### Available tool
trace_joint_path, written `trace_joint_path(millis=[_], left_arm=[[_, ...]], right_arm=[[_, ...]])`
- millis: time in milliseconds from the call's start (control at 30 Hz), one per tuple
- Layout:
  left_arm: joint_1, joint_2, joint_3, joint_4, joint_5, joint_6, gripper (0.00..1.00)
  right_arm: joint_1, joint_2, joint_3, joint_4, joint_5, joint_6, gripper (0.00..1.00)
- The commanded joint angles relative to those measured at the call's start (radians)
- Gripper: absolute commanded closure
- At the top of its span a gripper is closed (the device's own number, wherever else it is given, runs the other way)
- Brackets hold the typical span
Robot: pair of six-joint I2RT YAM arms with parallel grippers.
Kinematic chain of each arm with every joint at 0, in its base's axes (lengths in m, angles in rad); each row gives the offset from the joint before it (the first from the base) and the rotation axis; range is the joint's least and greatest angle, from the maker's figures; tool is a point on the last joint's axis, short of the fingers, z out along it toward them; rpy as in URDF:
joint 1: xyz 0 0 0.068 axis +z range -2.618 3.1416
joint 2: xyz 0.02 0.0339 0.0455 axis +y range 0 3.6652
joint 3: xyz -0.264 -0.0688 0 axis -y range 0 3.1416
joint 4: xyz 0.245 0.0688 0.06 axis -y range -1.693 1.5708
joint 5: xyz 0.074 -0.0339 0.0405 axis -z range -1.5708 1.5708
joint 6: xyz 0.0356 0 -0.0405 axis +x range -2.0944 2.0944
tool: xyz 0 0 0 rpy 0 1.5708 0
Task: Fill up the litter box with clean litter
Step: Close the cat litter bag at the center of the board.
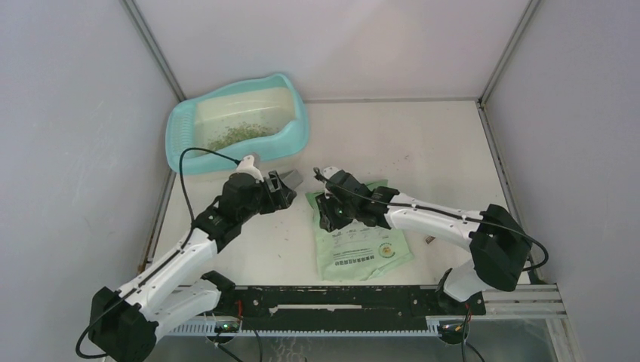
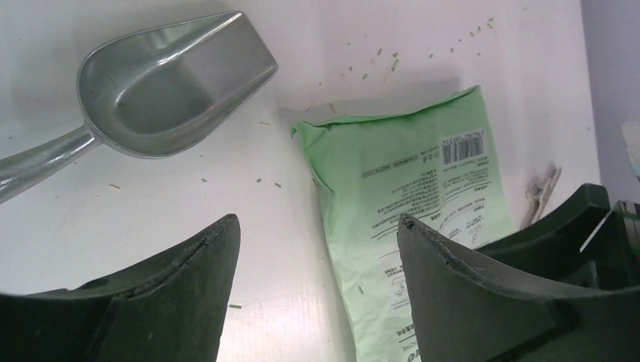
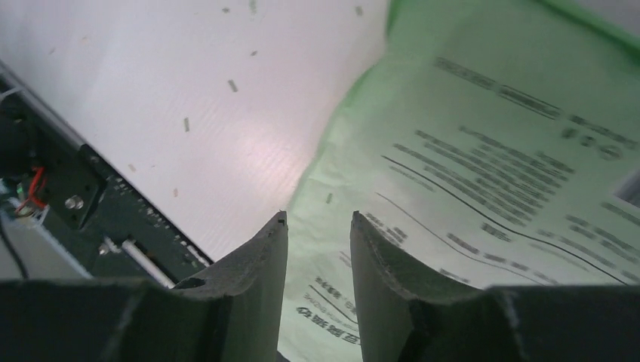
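Observation:
The turquoise litter box point(image 1: 175, 136) stands at the back left, and a patch of green-beige litter point(image 1: 241, 136) lies on its cream floor. Just in front of it my left gripper point(image 1: 285, 192) hovers open above the table. In the left wrist view its jaws point(image 2: 317, 222) are wide apart with nothing between them. The grey metal scoop point(image 2: 173, 87) lies empty on the table beyond them. My right gripper point(image 1: 326, 219) hangs over the flat green bag point(image 1: 362, 245). Its fingers point(image 3: 318, 217) stand apart with only the bag point(image 3: 490, 151) beneath.
Stray granules point(image 2: 377, 64) are scattered on the white table around the scoop and the bag's top edge. A small pale scrap point(image 1: 428, 240) lies right of the bag. The black rail point(image 1: 340, 298) runs along the near edge. Enclosure walls close off the left, back and right.

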Motion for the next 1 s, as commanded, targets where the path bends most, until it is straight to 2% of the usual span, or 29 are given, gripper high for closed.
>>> trace_joint_path(millis=[0,200,367,533,800,967], left_arm=[[0.001,-0.053,-0.012,0.003,0.033,-0.031,0.2],[-0.045,-0.049,-0.003,-0.004,0.019,-0.046,0.2],[-0.102,-0.031,0.005,0.0,-0.006,-0.063,0.2],[-0.196,-0.007,-0.007,0.036,-0.039,-0.116,0.19],[-0.381,0.012,-0.083,0.105,-0.131,-0.224,0.2],[-0.402,0.026,-0.134,0.139,-0.142,-0.257,0.23]], right_arm=[[-0.02,-0.006,0.006,-0.119,0.223,0.017,0.57],[-0.071,0.091,0.006,-0.139,0.37,0.049,0.56],[-0.068,0.2,0.006,-0.099,0.352,0.065,0.56],[-0.008,0.285,-0.005,-0.091,0.349,0.103,0.58],[0.014,0.103,-0.153,-0.064,0.234,0.183,0.56],[0.025,-0.012,-0.222,-0.076,0.174,0.21,0.55]])
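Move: The cat litter bag lies flat under the right hand, its middle about 9 cm to the right, 2 cm ahead and roughly 9 cm below; the bag clip is some 29 cm to the right of this hand and 2 cm ahead on the table. From the left hand the bag's middle is about 17 cm right, 5 cm back and 14 cm below, with the metal scoop about 5 cm ahead and 4 cm left of that hand. The right hand, fingers kept part-open, swings about 8 cm right and 8 cm down with some 4 cm forward, from over the bag's left edge onto its printed face, rolling its left side down and turning clockwise some 15 degrees, then draws back about 5 cm low along the face with the fingertips on it. Meanwhile the left hand, still wide open, travels about 8 cm back and 8 cm right towards the bag's left edge, turning some 10 degrees clockwise and sinking about 3 cm late on, still clear above the table. ##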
